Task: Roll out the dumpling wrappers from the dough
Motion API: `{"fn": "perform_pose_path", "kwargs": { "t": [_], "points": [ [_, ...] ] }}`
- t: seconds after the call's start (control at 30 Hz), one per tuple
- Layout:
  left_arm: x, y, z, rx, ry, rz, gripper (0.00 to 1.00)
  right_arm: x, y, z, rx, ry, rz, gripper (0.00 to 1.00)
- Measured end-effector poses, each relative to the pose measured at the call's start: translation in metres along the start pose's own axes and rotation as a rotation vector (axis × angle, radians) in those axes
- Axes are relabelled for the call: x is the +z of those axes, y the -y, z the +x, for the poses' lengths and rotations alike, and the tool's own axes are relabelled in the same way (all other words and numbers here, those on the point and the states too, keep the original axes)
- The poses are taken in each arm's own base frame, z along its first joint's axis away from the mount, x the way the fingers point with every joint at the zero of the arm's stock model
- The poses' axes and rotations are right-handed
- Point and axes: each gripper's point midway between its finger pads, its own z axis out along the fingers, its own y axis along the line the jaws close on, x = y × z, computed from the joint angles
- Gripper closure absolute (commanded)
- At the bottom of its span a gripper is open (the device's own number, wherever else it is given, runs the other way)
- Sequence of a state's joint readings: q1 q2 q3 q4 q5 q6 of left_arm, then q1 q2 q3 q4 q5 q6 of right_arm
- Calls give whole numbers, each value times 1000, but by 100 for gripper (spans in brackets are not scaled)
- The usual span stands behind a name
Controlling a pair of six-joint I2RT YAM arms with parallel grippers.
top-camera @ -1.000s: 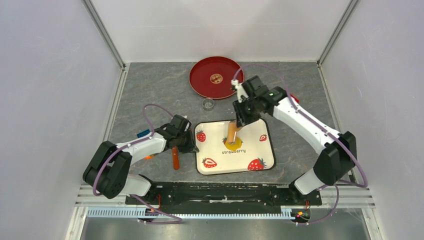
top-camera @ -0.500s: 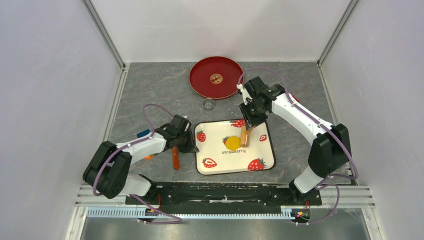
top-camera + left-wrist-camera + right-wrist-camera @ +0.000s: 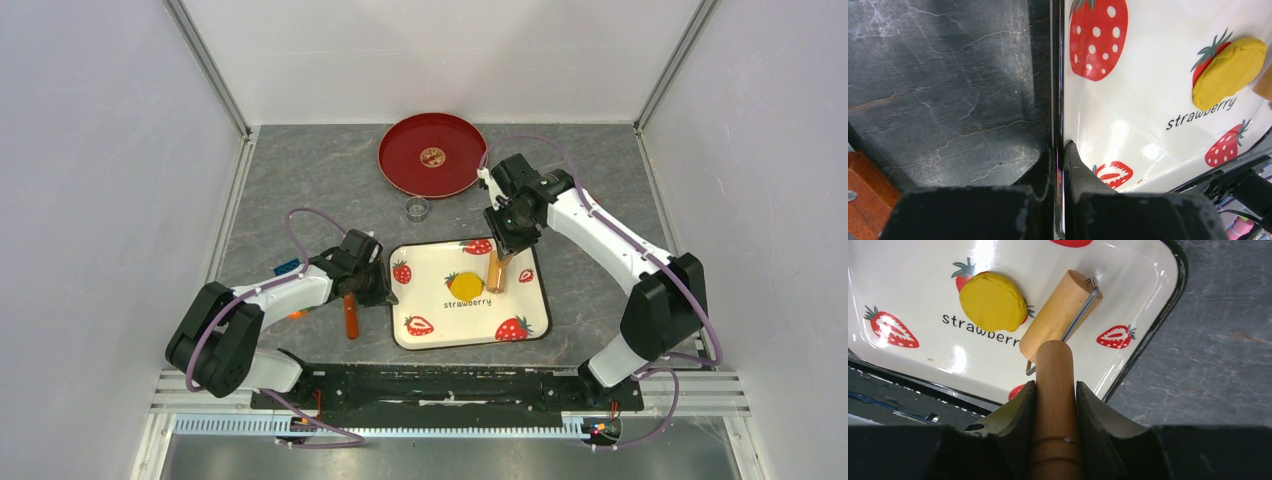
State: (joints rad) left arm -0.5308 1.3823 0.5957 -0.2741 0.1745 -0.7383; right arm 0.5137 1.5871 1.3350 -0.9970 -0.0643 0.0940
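Observation:
A flattened yellow lump of dough (image 3: 466,286) (image 3: 992,301) (image 3: 1230,72) lies in the middle of the strawberry tray (image 3: 520,300). My right gripper (image 3: 505,240) (image 3: 1055,385) is shut on the wooden handle of a small roller (image 3: 495,272). The roller's barrel (image 3: 1060,315) rests on the tray just right of the dough. My left gripper (image 3: 383,292) (image 3: 1058,147) is shut on the tray's left rim. A small round gold emblem is printed in the centre of the red plate (image 3: 400,165) at the back.
A metal ring cutter (image 3: 417,207) stands between the red plate and the tray. An orange-handled tool (image 3: 350,316) lies left of the tray, under my left arm. A small blue object (image 3: 287,267) sits further left. The enclosure walls close in on both sides.
My right gripper has carried the roller to the right, off the dough, which now lies uncovered. The left arm and the tray have not moved.

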Motion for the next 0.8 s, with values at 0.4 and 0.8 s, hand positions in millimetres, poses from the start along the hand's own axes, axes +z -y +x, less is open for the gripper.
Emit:
{"fn": "perform_pose_path", "kwargs": {
  "t": [0.4, 0.8],
  "points": [
    [0, 0, 0, 0, 0, 0, 98, -25, -34, -40, -102, 65, -15, 100],
    [0, 0, 0, 0, 0, 0, 98, 9, -44, -24, -152, -19, 3, 100]
  ]
}}
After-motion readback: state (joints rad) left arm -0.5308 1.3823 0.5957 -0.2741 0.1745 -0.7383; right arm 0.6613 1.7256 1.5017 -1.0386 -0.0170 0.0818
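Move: The yellow dough lies on the tray some 7 cm to the left of the right hand, 3 cm nearer the base and about 11 cm below; that hand already holds the roller's handle, with the wooden roller about 10 cm beneath it, 1 cm to the left and 1 cm back. The round cutter stands roughly 16 cm left and 12 cm ahead. From the left hand, the dough is about 13 cm to the right and 3 cm ahead, 1 cm lower. The dough gets the roller back on it: the right hand lifts the roller about 5 cm off the tray to the dough's right, swings it left some 5 cm while turning slightly counter-clockwise, and lowers it onto the dough's right part, then eases back right a touch. Its grip on the handle stays; the left fingers keep still at the tray's left rim. ##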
